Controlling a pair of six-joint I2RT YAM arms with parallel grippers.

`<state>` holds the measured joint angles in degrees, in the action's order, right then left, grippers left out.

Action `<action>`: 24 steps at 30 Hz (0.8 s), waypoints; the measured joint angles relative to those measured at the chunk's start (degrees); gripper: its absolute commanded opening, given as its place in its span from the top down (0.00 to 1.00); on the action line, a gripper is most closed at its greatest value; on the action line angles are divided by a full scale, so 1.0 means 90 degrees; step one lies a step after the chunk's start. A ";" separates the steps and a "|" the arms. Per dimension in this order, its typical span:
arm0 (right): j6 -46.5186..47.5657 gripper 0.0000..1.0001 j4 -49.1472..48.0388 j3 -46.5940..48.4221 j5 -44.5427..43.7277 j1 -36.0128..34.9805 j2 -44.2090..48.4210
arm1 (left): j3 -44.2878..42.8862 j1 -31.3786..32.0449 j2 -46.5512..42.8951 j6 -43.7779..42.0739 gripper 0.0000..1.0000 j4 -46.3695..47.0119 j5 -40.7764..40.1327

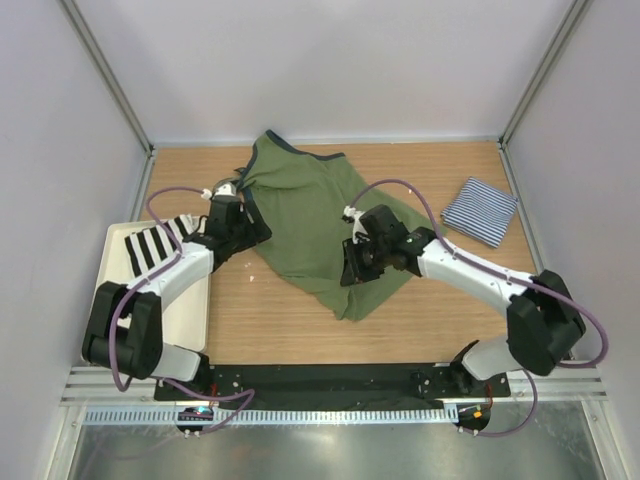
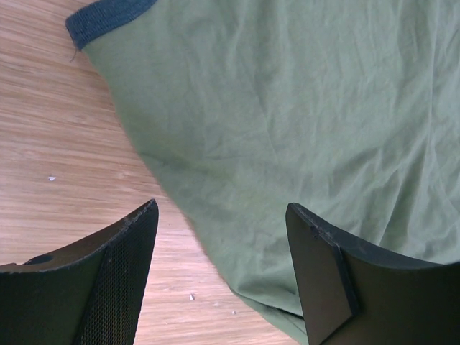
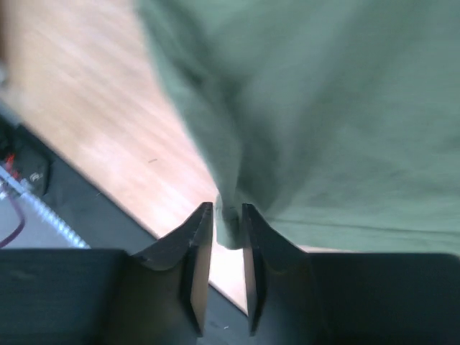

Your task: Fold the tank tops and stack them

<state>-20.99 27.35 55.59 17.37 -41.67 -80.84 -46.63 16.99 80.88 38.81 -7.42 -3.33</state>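
The olive green tank top [image 1: 305,215] lies spread and rumpled in the middle of the wooden table, its navy trim [image 2: 108,18] toward the back. My left gripper [image 1: 248,230] stands open over the top's left edge [image 2: 287,108], jaws wide apart [image 2: 221,208], one over bare wood, one over cloth, gripping nothing. My right gripper [image 1: 352,265] is at the top's lower right part, opening above the green cloth [image 3: 323,108], holding nothing. The navy-and-white striped tank top [image 1: 480,211] lies folded at the back right.
A white tray [image 1: 190,320] sits at the left edge under the left arm, holding a black-and-white striped item [image 1: 150,250]. The black base rail [image 1: 330,378] runs along the near edge. Grey walls enclose the table on three sides.
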 measured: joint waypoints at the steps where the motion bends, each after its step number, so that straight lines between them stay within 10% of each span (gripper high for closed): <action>1: -0.0022 0.67 -0.0002 0.0000 0.0051 0.0267 -0.0192 | 0.0051 0.0000 0.0036 0.0000 0.27 0.0102 0.0019; 24: -0.0515 0.48 0.0051 -0.0996 -0.1396 0.0180 0.1103 | 0.0216 0.0015 0.0578 0.0022 0.28 0.0515 0.0282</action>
<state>-25.63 27.81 46.63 4.80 -40.05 -70.91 -44.69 17.12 86.08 39.00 -2.79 -0.80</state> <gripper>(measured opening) 0.520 0.724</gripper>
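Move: From the right hand, the green tank top's near hem corner lies about 6 cm back, level sideways, some 9 cm down; the folded striped tank top lies about 19 cm ahead and 31 cm right. The green top's side edge is almost straight under the left hand, roughly 8 cm down and 1 cm back; the tray's middle is about 25 cm to that hand's left and 12 cm back. The right hand opens, dips, then rises, shifting 5 cm right; the left sinks 3 cm towards the cloth. ##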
